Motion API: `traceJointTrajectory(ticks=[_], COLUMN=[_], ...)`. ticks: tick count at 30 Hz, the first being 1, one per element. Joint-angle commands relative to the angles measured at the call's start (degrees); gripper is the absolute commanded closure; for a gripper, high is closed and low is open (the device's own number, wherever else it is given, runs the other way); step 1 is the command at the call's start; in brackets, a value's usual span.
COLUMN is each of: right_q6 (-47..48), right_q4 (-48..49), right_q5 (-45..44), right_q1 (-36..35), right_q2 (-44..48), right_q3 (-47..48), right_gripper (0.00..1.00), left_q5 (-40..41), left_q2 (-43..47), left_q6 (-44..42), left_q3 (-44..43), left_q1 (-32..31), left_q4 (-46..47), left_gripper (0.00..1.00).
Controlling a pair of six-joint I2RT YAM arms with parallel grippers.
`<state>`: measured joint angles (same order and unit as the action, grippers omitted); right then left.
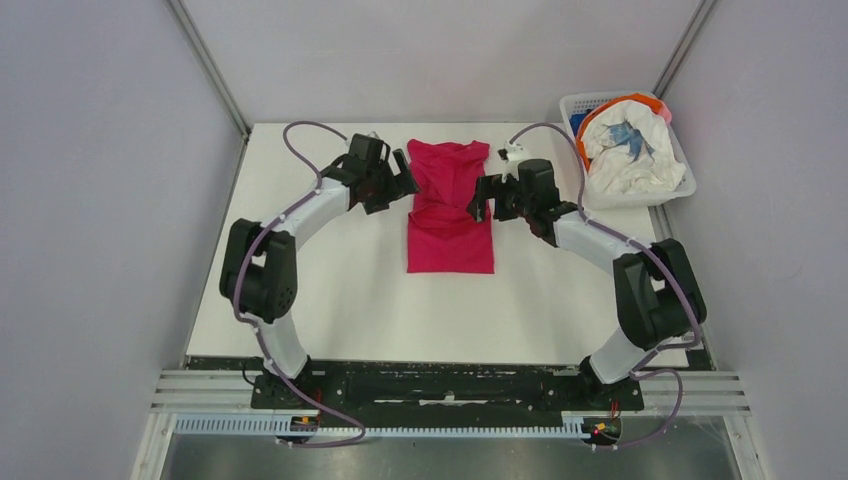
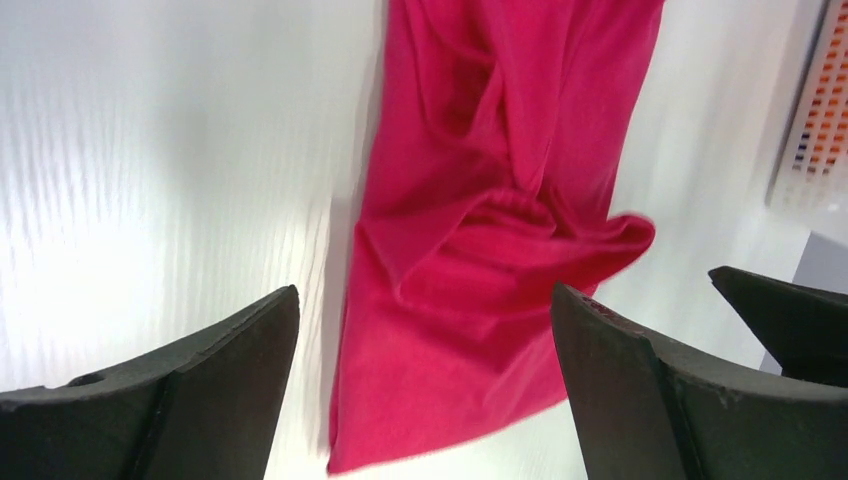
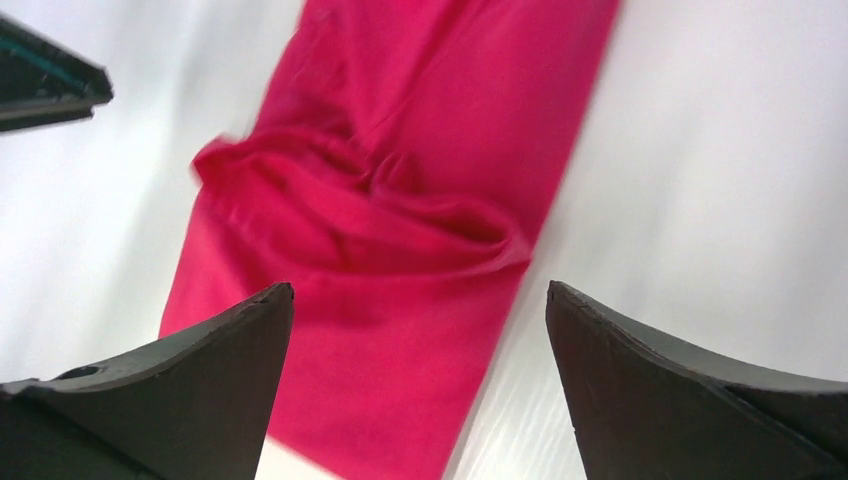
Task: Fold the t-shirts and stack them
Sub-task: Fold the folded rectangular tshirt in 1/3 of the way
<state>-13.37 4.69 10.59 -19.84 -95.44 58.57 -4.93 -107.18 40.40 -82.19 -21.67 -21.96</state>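
A magenta-red t-shirt (image 1: 450,205) lies folded into a narrow strip at the middle of the white table, rumpled at its far half (image 2: 480,200) (image 3: 400,200). My left gripper (image 1: 408,185) hovers at its left edge, jaws wide open with only cloth and table showing between them (image 2: 425,300). On the shirt's right edge my right gripper (image 1: 478,205) stands open too, holding nothing (image 3: 420,300). More t-shirts, a white one with blue print (image 1: 632,150) over an orange one (image 1: 640,100), fill the basket.
The white plastic basket (image 1: 595,105) stands at the table's far right corner; its mesh side (image 2: 815,120) shows in the left wrist view. Grey walls close in on both sides and the back. The table's near edge meets a metal rail (image 1: 450,385).
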Motion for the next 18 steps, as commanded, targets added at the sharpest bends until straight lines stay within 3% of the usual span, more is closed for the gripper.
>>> traceJointTrajectory(ticks=[1, 5, 10, 18], right_q6=[6.22, 7.2, 5.9, 4.97], right_q4=[0.43, 0.67, 2.04, 4.82], right_q5=[6.74, 7.55, 7.1, 8.6], right_q1=[-6.12, -11.08, -12.45, -12.83], right_q2=[6.1, 5.49, 0.28, -6.51], right_q3=[-4.88, -5.67, -2.76, 0.7], right_gripper=[0.02, 0.02, 0.02, 0.02], left_q5=[-2.15, -3.08, -2.95, -0.7], left_q2=[10.98, 17.91, 24.88, 28.68], left_q6=[-0.31, 1.5, 1.93, 2.46], left_q3=[12.01, 22.84, 31.69, 36.29], left_q1=[-0.44, -0.67, -0.82, -0.77], left_q4=[2.82, 4.45, 3.43, 0.86], left_gripper=[0.0, 0.0, 0.0, 0.0])
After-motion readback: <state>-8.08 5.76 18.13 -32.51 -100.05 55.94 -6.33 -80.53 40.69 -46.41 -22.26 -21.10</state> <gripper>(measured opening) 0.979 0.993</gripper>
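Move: The t-shirt's near folded edge has its middle about 11 cm back from my right hand, 8 cm left and 9 cm below; its near-left corner is 11 cm back and 18 cm left. The hem of the part already folded lies about 3 cm ahead of this hand and 8 cm left, at the same depth. From my left hand, the near edge's middle is some 13 cm back, 13 cm right and 9 cm below. With both grippers empty and kept wide open, I bring my hands back towards the t-shirt's near edge. My left hand sweeps about 15 cm back, also drifting left and sinking 5 cm, to stop outside the near-left corner. My right hand goes back and left over the folded part while turning some 20 degrees counter-clockwise, then drops nearly straight down about 4 cm over the near half. ##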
